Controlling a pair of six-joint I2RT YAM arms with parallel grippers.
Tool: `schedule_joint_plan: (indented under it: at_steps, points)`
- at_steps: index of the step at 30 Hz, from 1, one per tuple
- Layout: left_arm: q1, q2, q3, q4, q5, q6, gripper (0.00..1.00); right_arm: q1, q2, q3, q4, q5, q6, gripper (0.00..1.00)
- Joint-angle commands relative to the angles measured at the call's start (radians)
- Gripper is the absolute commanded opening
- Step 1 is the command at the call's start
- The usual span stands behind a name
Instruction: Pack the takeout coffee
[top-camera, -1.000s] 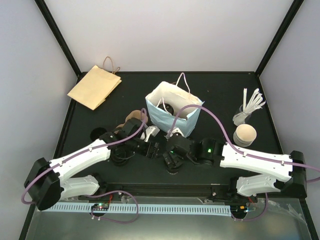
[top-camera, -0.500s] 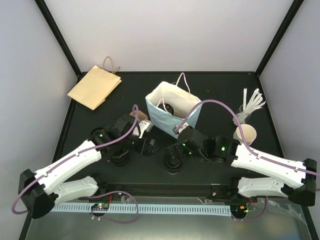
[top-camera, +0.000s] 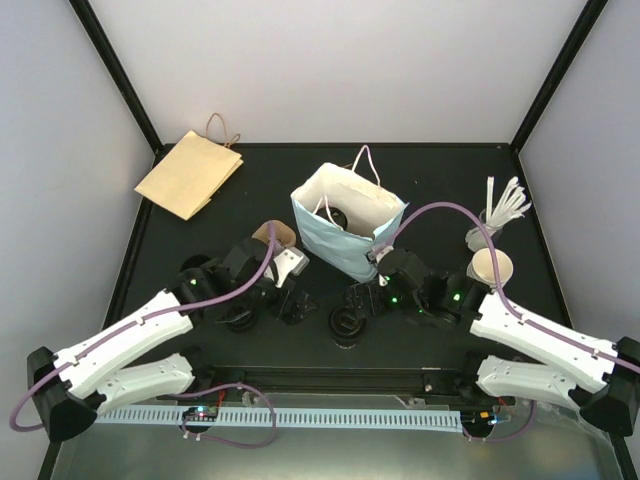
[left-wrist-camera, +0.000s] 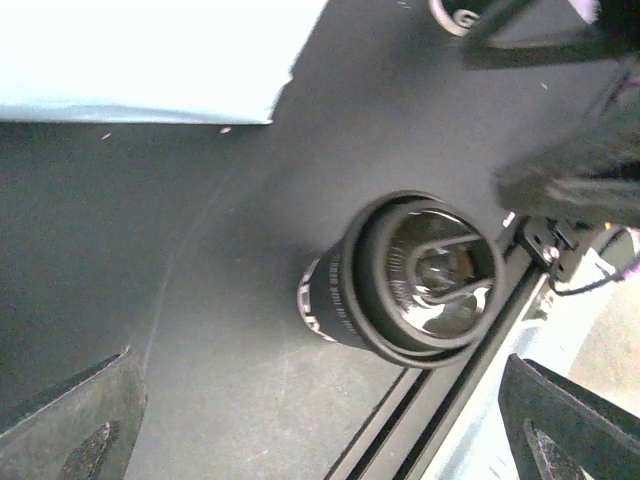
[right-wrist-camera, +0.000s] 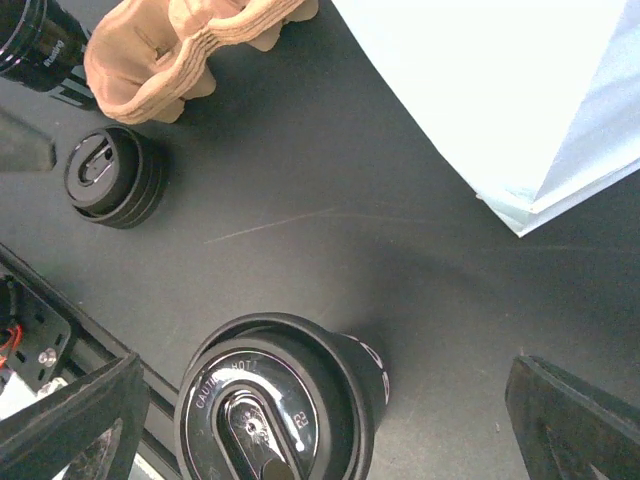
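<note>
The takeout coffee (top-camera: 345, 322) stands upright near the table's front edge; its wall looks dark with white print, under a round black lid. It shows in the left wrist view (left-wrist-camera: 400, 280) and the right wrist view (right-wrist-camera: 280, 405). My left gripper (top-camera: 293, 303) is just left of it, open and empty, with both fingers apart at the corners of its view (left-wrist-camera: 320, 440). My right gripper (top-camera: 362, 297) is just right of it, also open and empty (right-wrist-camera: 320, 430). The white-and-blue bag (top-camera: 372, 243) stands open behind the cup, with a black-lidded cup (top-camera: 337, 215) inside.
A cardboard cup carrier (top-camera: 270, 235) (right-wrist-camera: 180, 45) and a pile of black lids (right-wrist-camera: 112, 178) lie left of the cup. A stack of lidless cups (top-camera: 490, 268) and stirrers (top-camera: 502, 208) stand at the right. A flat brown bag (top-camera: 188, 172) lies at the back left.
Both grippers have drawn away from the cup, the left one to the left and the right one to the right. The cup stays in place on the table.
</note>
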Motion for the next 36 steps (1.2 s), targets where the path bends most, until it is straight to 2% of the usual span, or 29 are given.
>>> schedule_joint_plan:
  at_steps: [1, 10, 18, 28, 32, 36]
  points:
    - [-0.131, -0.032, 0.023, 0.050, -0.117, 0.067, 0.99, -0.055, -0.060, -0.052, 0.096, -0.112, 0.019, 1.00]
    - [-0.241, 0.151, 0.152, -0.065, -0.231, 0.195, 0.99, -0.111, -0.121, -0.088, 0.069, -0.088, 0.039, 1.00]
    - [-0.392, 0.284, 0.222, -0.056, -0.295, 0.232, 0.99, -0.310, -0.191, -0.152, -0.003, -0.181, 0.039, 0.99]
    - [-0.406, 0.406, 0.247, -0.011, -0.276, 0.257, 0.99, -0.387, -0.189, 0.040, -0.245, 0.015, -0.035, 0.99]
    - [-0.406, 0.450, 0.278, -0.031, -0.279, 0.236, 0.99, -0.390, -0.193, 0.064, -0.261, 0.049, -0.037, 0.99]
    - [-0.411, 0.467, 0.279, -0.019, -0.267, 0.222, 0.98, -0.390, -0.190, 0.047, -0.244, 0.021, -0.037, 0.99]
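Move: The lidded coffee cup stands about 10 cm right of the open left hand, 5 cm back and roughly 12 cm below. The light blue bag is some 13 cm ahead and 9 cm right of the left hand; the brown cup tray is 11 cm ahead and 9 cm left. From the right hand, also open, the cup is about 6 cm back, 2 cm left and 12 cm below. Open left hand moves some 9 cm right, down and back over the lidded cup; right hand withdraws about 11 cm rightward. ##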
